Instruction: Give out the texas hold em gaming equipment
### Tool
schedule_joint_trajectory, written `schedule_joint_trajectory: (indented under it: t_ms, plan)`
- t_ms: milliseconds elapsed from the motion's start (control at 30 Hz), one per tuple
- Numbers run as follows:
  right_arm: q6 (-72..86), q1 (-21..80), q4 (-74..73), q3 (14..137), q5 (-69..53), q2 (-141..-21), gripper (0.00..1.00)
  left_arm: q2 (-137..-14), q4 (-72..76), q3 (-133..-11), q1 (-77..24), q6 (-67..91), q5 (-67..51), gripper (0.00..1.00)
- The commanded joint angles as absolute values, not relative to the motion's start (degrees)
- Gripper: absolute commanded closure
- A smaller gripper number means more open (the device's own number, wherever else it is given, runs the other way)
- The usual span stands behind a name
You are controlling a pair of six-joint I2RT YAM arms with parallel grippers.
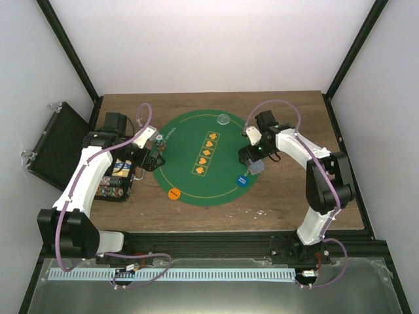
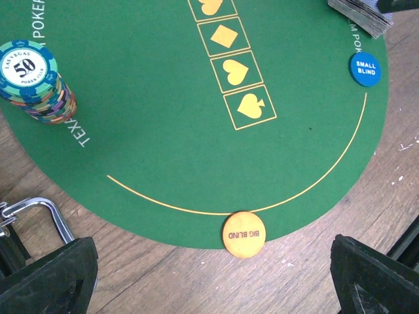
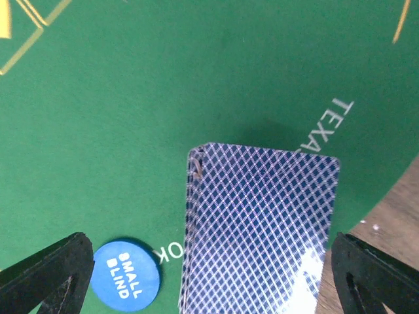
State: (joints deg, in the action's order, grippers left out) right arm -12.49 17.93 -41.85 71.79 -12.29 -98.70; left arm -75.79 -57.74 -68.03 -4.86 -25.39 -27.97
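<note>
A deck of blue-backed playing cards [image 3: 258,229] lies face down at the right edge of the green mat [image 1: 190,176], between the wide-apart fingers of my right gripper [image 3: 209,268]. The right gripper [image 1: 252,157] is open around it; its right finger [image 3: 373,275] is close to the deck's edge. The deck [image 1: 256,167] also shows in the top view. A blue "small blind" disc [image 3: 126,276] lies just left of the deck. An orange "big blind" disc [image 2: 243,234] sits on the mat's near edge, ahead of my open, empty left gripper [image 2: 209,268]. A clear disc [image 1: 224,120] lies at the mat's far edge.
A stack of poker chips [image 2: 33,82] stands on the mat's left side. A rack of chips [image 1: 118,180] sits under the left arm. The open black case [image 1: 59,147] lies at the far left. A metal latch [image 2: 39,209] shows beside the left finger.
</note>
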Motion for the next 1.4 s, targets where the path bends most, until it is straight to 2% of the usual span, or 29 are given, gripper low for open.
schedule_joint_trajectory:
  t_ms: [0,333,767,900,1033,1167,1300,1367]
  plan:
    - [-10.77,18.59,-42.7,72.74,-10.07,-102.48,0.0,-77.2,-58.59,-69.29,-4.83,-26.31,-30.02,0.02]
    - [-8.39,18.55,-42.06,71.41,-3.38,-104.97,0.0,-79.98,-59.07,-69.0,-4.81,-26.81,-29.94,0.02]
    - [-7.91,19.03,-41.44,71.72,-5.93,-100.63,0.0,-80.85,-59.53,-69.53,-4.83,-27.39,-31.06,0.02]
    - [-5.91,15.17,-41.57,74.7,-12.15,-95.7,0.0,-80.95,-60.01,-69.88,-4.83,-27.6,-31.16,0.02]
    - [-0.77,5.87,-37.05,73.2,-17.66,-90.52,0.0,-80.95,-60.07,-69.84,-4.83,-27.86,-31.74,0.02]
    - [1.1,1.22,-36.29,71.19,-14.92,-91.61,0.11,-80.81,-59.79,-69.33,-4.82,-27.87,-31.62,0.02]
    - [-0.54,-1.46,-36.66,71.44,-18.97,-96.51,0.35,-80.47,-59.47,-68.7,-4.81,-27.86,-31.13,0.02]
    - [-1.22,-2.27,-36.04,71.6,-21.97,-98.54,0.37,-80.34,-59.42,-68.41,-4.83,-27.84,-31.0,0.03]
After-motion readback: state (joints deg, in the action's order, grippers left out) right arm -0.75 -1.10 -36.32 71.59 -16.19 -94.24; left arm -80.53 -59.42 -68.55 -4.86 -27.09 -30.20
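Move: The card deck lies almost directly under my right hand, about 2 cm to its right and 6 cm below it. The small blind button is some 5 cm back and 2 cm to the left of this hand, and the middle of the printed suit strip is about 16 cm to its left and 4 cm farther out, both on table level. From my left hand the deck is roughly 37 cm to the right, 6 cm ahead and 16 cm down. With my fingers wide open I sink my right hand about 4.5 cm onto the deck, bearing on the top card without pinching, and work it some 2 cm right while tilting a little. Then I lift clear and swing right and slightly forward, ending about 9 cm right of there, turning clockwise some 20 degrees and partly closing my empty fingers. ##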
